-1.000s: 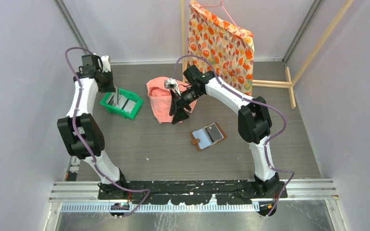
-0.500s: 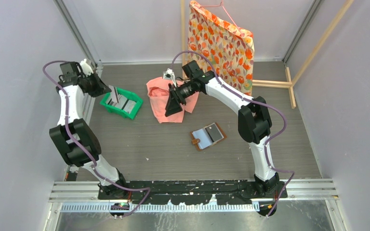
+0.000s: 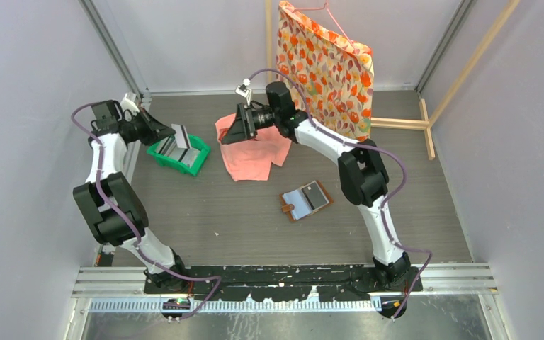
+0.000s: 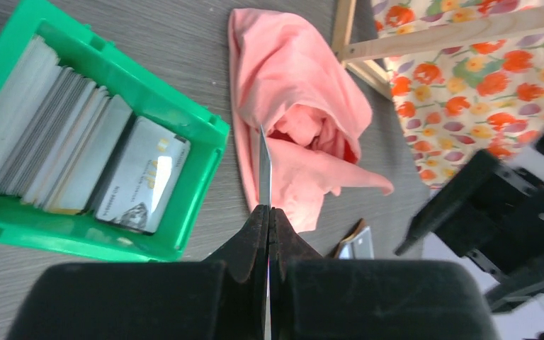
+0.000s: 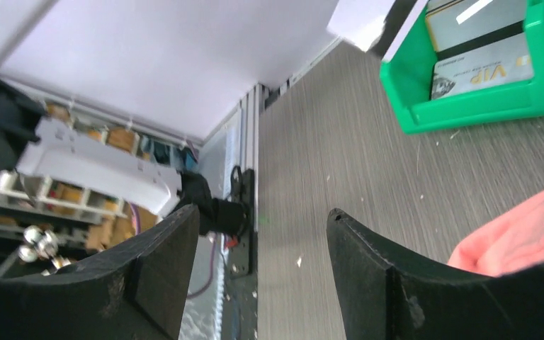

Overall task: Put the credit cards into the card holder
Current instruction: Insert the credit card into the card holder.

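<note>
My left gripper point(image 3: 169, 134) is shut on one grey credit card point(image 3: 182, 136), holding it just above the green tray point(image 3: 197, 164). The left wrist view shows that card point(image 4: 264, 166) edge-on, rising from the closed fingertips point(image 4: 258, 221). More credit cards point(image 4: 53, 152) stand and lie in the tray. The card holder point(image 3: 306, 201), brown with pale grey pockets, lies open on the table to the right. My right gripper point(image 3: 231, 132) hangs open and empty over the pink cloth's far edge, pointing left toward the tray. Its fingers point(image 5: 161, 263) frame bare table.
A crumpled pink cloth point(image 3: 255, 154) lies between the tray and the card holder. A floral fabric point(image 3: 326, 64) hangs on a wooden frame point(image 3: 397, 123) at the back right. Grey walls close in both sides.
The left gripper has lifted a card out of the tray and tilted it to the right. The right gripper swung up and left from above the cloth, now pointing at the tray.
</note>
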`<state>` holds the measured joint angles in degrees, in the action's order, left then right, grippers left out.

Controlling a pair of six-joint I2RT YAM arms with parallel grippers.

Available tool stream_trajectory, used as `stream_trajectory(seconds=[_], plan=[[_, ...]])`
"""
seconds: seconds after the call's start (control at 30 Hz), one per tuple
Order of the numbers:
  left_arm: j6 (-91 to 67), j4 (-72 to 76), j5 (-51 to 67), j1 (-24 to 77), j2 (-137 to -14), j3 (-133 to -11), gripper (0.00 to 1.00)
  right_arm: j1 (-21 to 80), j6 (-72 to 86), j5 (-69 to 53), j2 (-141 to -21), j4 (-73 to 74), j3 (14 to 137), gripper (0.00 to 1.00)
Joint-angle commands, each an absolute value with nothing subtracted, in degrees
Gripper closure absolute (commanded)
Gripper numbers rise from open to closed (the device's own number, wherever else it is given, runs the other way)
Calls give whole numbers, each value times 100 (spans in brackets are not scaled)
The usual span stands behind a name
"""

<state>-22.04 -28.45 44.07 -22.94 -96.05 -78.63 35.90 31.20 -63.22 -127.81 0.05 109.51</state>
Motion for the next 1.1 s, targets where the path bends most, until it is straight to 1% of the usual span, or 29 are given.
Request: stream_trajectory(seconds=[0.0, 0.07, 0.3, 0.6, 0.8, 1.07], plan=[[-2844, -1932, 5127, -2363, -9296, -7618, 100, 3619, 5838, -5893, -13295, -2552, 11163, 30], [-3079, -1654, 5281, -2363, -9224, -7454, 100, 3630, 6108, -5745, -13443, -2730, 11227, 30], [-3894, -680, 5748, -2351, -8881, -6864, 100, 3685, 6260, -5365, -13724, -2713, 11346, 30], [-5085, 771, 6195, -2212, -8575, -6129, 100, 3729, 6879, -5223, -13895, -3229, 11455, 30], [-5823, 1635, 6366, -2026, -8463, -5879, 100, 3786, 7082, -5229, -13853, -3393, 11365, 30], [-6371, 2248, 6485, -1758, -8361, -5721, 100, 3806, 7510, -5264, -13753, -3838, 11284, 31]])
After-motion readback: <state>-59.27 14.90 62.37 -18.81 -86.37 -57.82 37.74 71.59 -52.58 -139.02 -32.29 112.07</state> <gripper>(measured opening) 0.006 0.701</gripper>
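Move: The card pinched in the left fingers lies about 15 cm left of the open right hand, some 6 cm ahead and 4 cm lower. The open right gripper, where the left hand takes it, is about 18 cm to the left hand's right, 7 cm back, 3 cm higher. The green box sits some 7 cm ahead of the left hand, 3 cm to its left, 15 cm below; the pink cloth about 9 cm ahead, 22 cm right, 17 cm down. Still pinching the card, the left hand carries it about 8 cm right and some 6 cm up, easing slightly back towards the open right gripper, rolling about 25 degrees left side down and tipping its fingertips up. The right hand, fingers staying open, comes about 5 cm left and 4 cm forward to meet it, dipping roughly 4 cm then rising again while its wrist rolls some 20 degrees. ##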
